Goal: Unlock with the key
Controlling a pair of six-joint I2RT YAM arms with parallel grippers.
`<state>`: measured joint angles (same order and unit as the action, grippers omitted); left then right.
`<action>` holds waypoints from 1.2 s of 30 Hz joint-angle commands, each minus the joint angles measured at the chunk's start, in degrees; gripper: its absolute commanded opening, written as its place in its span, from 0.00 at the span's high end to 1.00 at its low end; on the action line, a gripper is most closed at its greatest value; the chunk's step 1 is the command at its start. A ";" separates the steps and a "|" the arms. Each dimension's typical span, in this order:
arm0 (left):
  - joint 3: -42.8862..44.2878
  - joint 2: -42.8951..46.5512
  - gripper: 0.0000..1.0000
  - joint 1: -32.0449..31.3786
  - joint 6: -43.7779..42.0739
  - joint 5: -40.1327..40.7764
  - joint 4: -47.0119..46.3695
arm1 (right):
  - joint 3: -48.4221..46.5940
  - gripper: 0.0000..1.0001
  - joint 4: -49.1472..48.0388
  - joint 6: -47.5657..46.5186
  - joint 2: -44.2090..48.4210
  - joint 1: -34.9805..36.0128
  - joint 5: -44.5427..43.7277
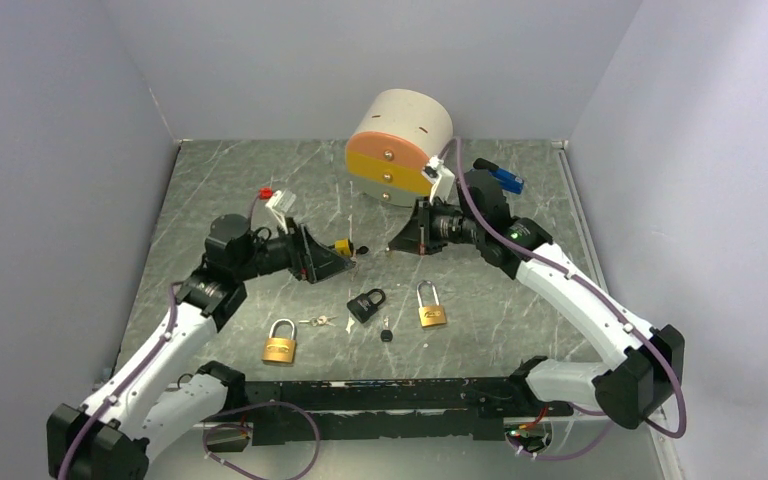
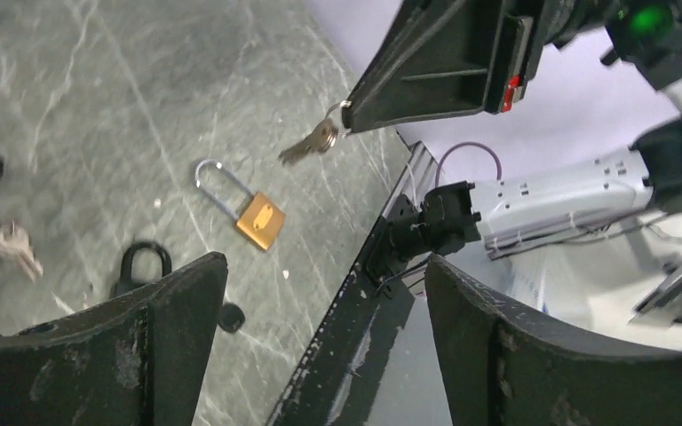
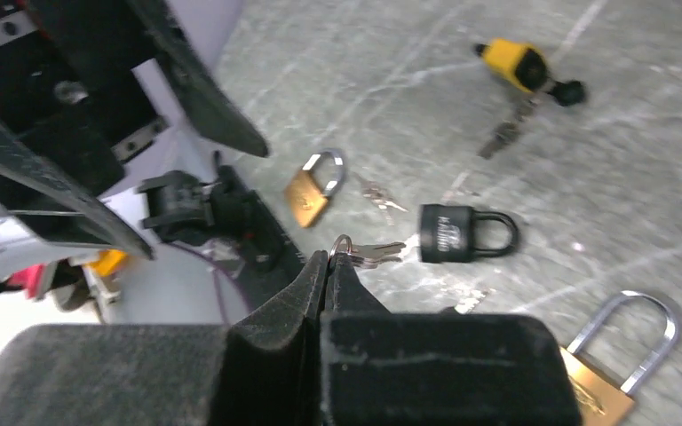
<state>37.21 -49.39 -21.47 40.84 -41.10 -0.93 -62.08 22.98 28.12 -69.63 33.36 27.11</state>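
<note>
My right gripper [image 3: 332, 258] is shut on the ring of a small silver key bunch [image 3: 375, 253], which hangs off its tips above the table. The same keys [image 2: 313, 143] show in the left wrist view under the right gripper [image 1: 394, 247]. A black padlock [image 1: 366, 303] [image 3: 462, 233] lies on the table below and in front of them. My left gripper [image 1: 328, 256] [image 2: 324, 266] is open and holds nothing, a short way left of the right gripper's tips and facing them.
Two brass padlocks [image 1: 280, 343] [image 1: 431, 309] lie on either side of the black one. Loose keys [image 1: 318, 321] and a black-headed key [image 1: 387, 335] lie between them. A small yellow lock [image 1: 343, 246] with keys sits by the left gripper. A round drawer unit [image 1: 398, 145] stands at the back.
</note>
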 commanded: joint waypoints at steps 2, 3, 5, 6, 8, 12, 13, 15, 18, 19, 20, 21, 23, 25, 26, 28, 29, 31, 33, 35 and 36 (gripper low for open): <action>8.27 -6.49 0.16 -3.30 -14.61 -8.17 -4.39 | -7.59 1.00 -0.68 5.32 -2.48 0.46 11.75; 8.87 -7.67 0.16 -4.02 -15.51 -9.19 -5.36 | -8.26 1.00 -0.39 5.87 -2.65 0.47 12.34; 9.29 -9.79 0.18 -5.59 -16.22 -10.47 -9.02 | -8.85 1.00 -0.32 7.02 -2.67 0.55 13.32; 9.73 -10.78 0.19 -6.29 -16.65 -10.56 -10.04 | -9.11 1.00 -0.14 7.40 -2.69 0.58 13.58; 10.78 -12.55 0.24 -7.42 -17.60 -9.96 -10.08 | -9.48 1.00 0.56 8.09 -2.84 0.56 14.07; 12.29 -15.16 0.36 -9.29 -18.59 -10.55 -9.98 | -9.31 1.00 1.03 9.17 -2.88 0.57 15.15; 12.38 -15.55 0.39 -9.64 -18.56 -10.20 -10.34 | -9.29 1.00 1.21 9.22 -2.88 0.56 15.53; 11.58 -16.09 0.44 -10.78 -17.64 -9.11 -12.57 | -9.08 1.00 1.38 9.23 -2.84 0.58 16.67; 10.17 -16.69 0.45 -12.13 -16.26 -7.25 -15.97 | -8.81 1.00 2.07 9.34 -2.88 0.56 17.91; 9.89 -16.79 0.45 -12.61 -16.35 -6.54 -16.37 | -8.76 1.00 2.31 9.25 -2.88 0.59 18.08; 9.63 -16.95 0.46 -13.03 -16.47 -5.91 -16.78 | -8.68 1.00 2.40 9.28 -2.93 0.61 18.37; 9.43 -17.11 0.48 -13.36 -16.30 -5.68 -17.45 | -8.54 1.00 2.55 9.38 -3.01 0.59 18.60; 9.48 -17.84 0.69 -13.86 -15.71 -6.33 -18.67 | -8.43 1.00 2.84 9.49 -2.98 0.56 18.97; 10.76 -19.30 0.88 -14.06 -15.57 -8.54 -18.06 | -8.40 1.00 2.82 9.87 -2.77 0.56 18.91; 11.38 -20.02 0.93 -14.23 -15.65 -9.47 -17.06 | -8.45 1.00 2.79 10.04 -2.65 0.56 18.82; 12.05 -20.72 0.97 -14.56 -16.16 -9.98 -14.89 | -8.85 1.00 2.97 10.33 -2.40 0.47 18.21; 11.90 -20.56 0.97 -14.63 -16.16 -9.84 -14.51 | -9.09 1.00 3.06 10.50 -2.24 0.47 17.74; 11.29 -19.89 0.98 -14.66 -15.91 -9.37 -14.62 | -9.28 1.00 3.28 10.45 -1.91 0.45 16.44; 11.05 -19.24 0.98 -14.69 -15.60 -8.79 -14.41 | -9.20 1.00 3.53 10.01 -1.55 0.32 15.34; 11.17 -19.00 0.97 -14.66 -14.58 -8.50 -14.85 | -8.60 0.72 3.97 9.33 -0.94 0.22 13.64; 11.28 -18.99 0.98 -14.73 -13.76 -8.44 -15.34 | -7.87 0.58 3.55 8.86 -0.38 0.21 13.15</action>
<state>47.09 -69.10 -35.35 26.39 -50.43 -14.90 -68.84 29.15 36.34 -72.73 32.99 41.43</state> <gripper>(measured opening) 0.069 0.219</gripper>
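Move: The keys hang from the right hand's shut fingertips, about 10 cm to the left hand's right, 2 cm ahead and 4 cm below it. The right hand has the left gripper's open fingers roughly 12 cm to its left, 3 cm back and 2 cm higher. On the table some 25 cm below the left hand, the black padlock lies about 5 cm right and 1 cm ahead, the brass padlock 19 cm right and 1 cm ahead, the yellow padlock 15 cm straight ahead. The left hand travels about 9 cm to its right towards the keys dangling from the right gripper, turning some 30 degrees as it swings clockwise and its fingers tip upward, then shuts its wide-open fingers on the keys right at the right gripper's tips. To meet it the right hand rises about 4 cm and draws back roughly 4 cm with a little leftward travel, sinks slightly near the end while still pinching the keys, and only then starts to part its fingers. ##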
